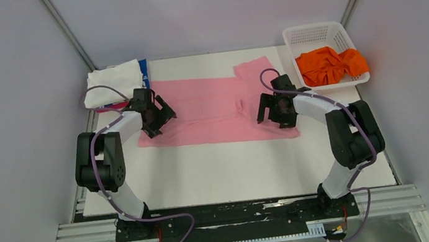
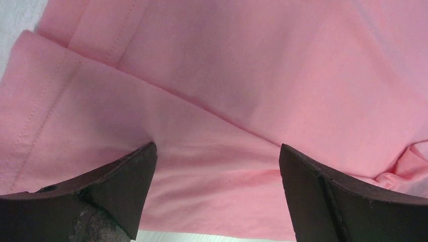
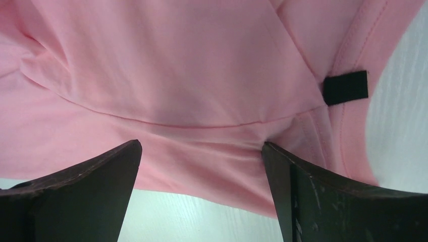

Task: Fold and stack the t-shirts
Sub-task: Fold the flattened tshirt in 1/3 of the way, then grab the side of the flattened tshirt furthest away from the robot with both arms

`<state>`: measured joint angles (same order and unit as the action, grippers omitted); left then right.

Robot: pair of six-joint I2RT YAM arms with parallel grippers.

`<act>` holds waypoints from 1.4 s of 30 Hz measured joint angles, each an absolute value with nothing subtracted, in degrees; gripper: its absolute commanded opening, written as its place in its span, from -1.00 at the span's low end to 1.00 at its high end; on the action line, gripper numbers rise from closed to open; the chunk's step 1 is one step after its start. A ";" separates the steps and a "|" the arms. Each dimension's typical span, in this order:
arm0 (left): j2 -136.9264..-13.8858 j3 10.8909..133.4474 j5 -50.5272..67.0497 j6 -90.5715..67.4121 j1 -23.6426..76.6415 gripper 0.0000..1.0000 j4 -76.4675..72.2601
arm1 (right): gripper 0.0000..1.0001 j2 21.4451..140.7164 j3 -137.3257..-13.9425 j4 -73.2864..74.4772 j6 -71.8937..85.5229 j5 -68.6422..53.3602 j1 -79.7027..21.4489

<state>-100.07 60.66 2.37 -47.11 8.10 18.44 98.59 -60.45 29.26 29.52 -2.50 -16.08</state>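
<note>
A light pink t-shirt (image 1: 213,105) lies partly folded across the middle of the white table (image 1: 231,169). My left gripper (image 1: 163,113) stands open over the shirt's left end, and in the left wrist view the left gripper (image 2: 217,148) has only pink cloth (image 2: 242,75) showing under its spread fingers. My right gripper (image 1: 268,111) stands open over the shirt's right part near the collar. In the right wrist view the right gripper (image 3: 201,145) holds nothing, with the near edge (image 3: 202,171) beneath it and a black neck tag (image 3: 345,87) at the right. An orange t-shirt (image 1: 330,65) fills the basket.
The white lattice basket (image 1: 313,33) stands at the back right. At the back left a folded white t-shirt (image 1: 112,83) tops a pile, with blue (image 1: 144,72) and magenta (image 1: 111,107) edges peeking out. Grey walls close in on both sides.
</note>
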 measured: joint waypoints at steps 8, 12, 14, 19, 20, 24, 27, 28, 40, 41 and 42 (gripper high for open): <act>-90.21 49.41 1.48 -48.07 10.70 1.00 16.99 | 1.00 88.49 -49.25 29.08 31.86 -2.50 -14.72; -82.28 42.39 1.21 -50.11 13.30 1.00 19.79 | 1.00 82.35 -44.01 32.99 33.85 -2.81 -13.91; -78.06 39.00 1.15 -51.51 14.85 1.00 21.28 | 1.00 79.81 -42.00 35.40 34.96 -2.94 -13.76; -71.53 34.63 1.02 -55.09 18.28 1.00 24.64 | 1.00 74.87 -38.39 40.10 37.74 -3.11 -13.67; -70.46 34.02 1.02 -55.88 18.85 1.00 25.32 | 1.00 74.15 -37.91 40.99 38.48 -3.09 -13.67; -66.57 32.01 1.13 -57.98 20.36 1.00 28.16 | 1.00 71.11 -36.71 44.18 40.03 -2.66 -13.67; -64.18 32.05 1.06 -57.89 20.73 1.00 31.35 | 1.00 68.23 -36.77 45.12 39.18 -2.66 -13.67; -63.77 32.67 0.73 -57.69 20.78 1.00 32.60 | 1.00 67.13 -37.04 45.19 38.52 -2.57 -13.67; -83.53 66.48 -9.23 -41.19 11.18 1.00 35.94 | 1.00 63.44 -48.99 34.59 28.53 -2.28 -13.67; -87.07 69.01 -9.32 -39.18 10.24 1.00 35.46 | 1.00 64.12 -49.32 33.69 27.79 -2.39 -13.67; -91.20 72.44 -9.34 -36.73 9.13 1.00 35.97 | 1.00 64.66 -49.43 33.12 27.31 -2.48 -13.67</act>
<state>-91.20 72.44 -9.34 -36.73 9.13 35.97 64.66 -49.43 33.12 27.31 -2.48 -13.67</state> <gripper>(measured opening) 0.998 0.998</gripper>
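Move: My open fingers already rest on the pink t-shirt's folded near flap. From my left hand the shirt's middle is some 19 cm right and 5 ahead; its far-left corner is about 22 cm ahead and 5 left, and the folded stack 22 ahead and 18 left. From my right hand the middle is 18 cm left and 9 ahead, the black tag 7 right and 3 ahead. All lie barely below fingertip height. Fingers wide open, I drag the t-shirt back towards my bases with both hands pressing on its near flap, about 18 cm with the left and 15 with the right, which also drifts outward and turns a little clockwise. Then both lift off some 10 cm; my left swings forward again towards the shirt's far-left corner, my right about 10 cm forward, its fingers tilting forward by some 30 degrees. ##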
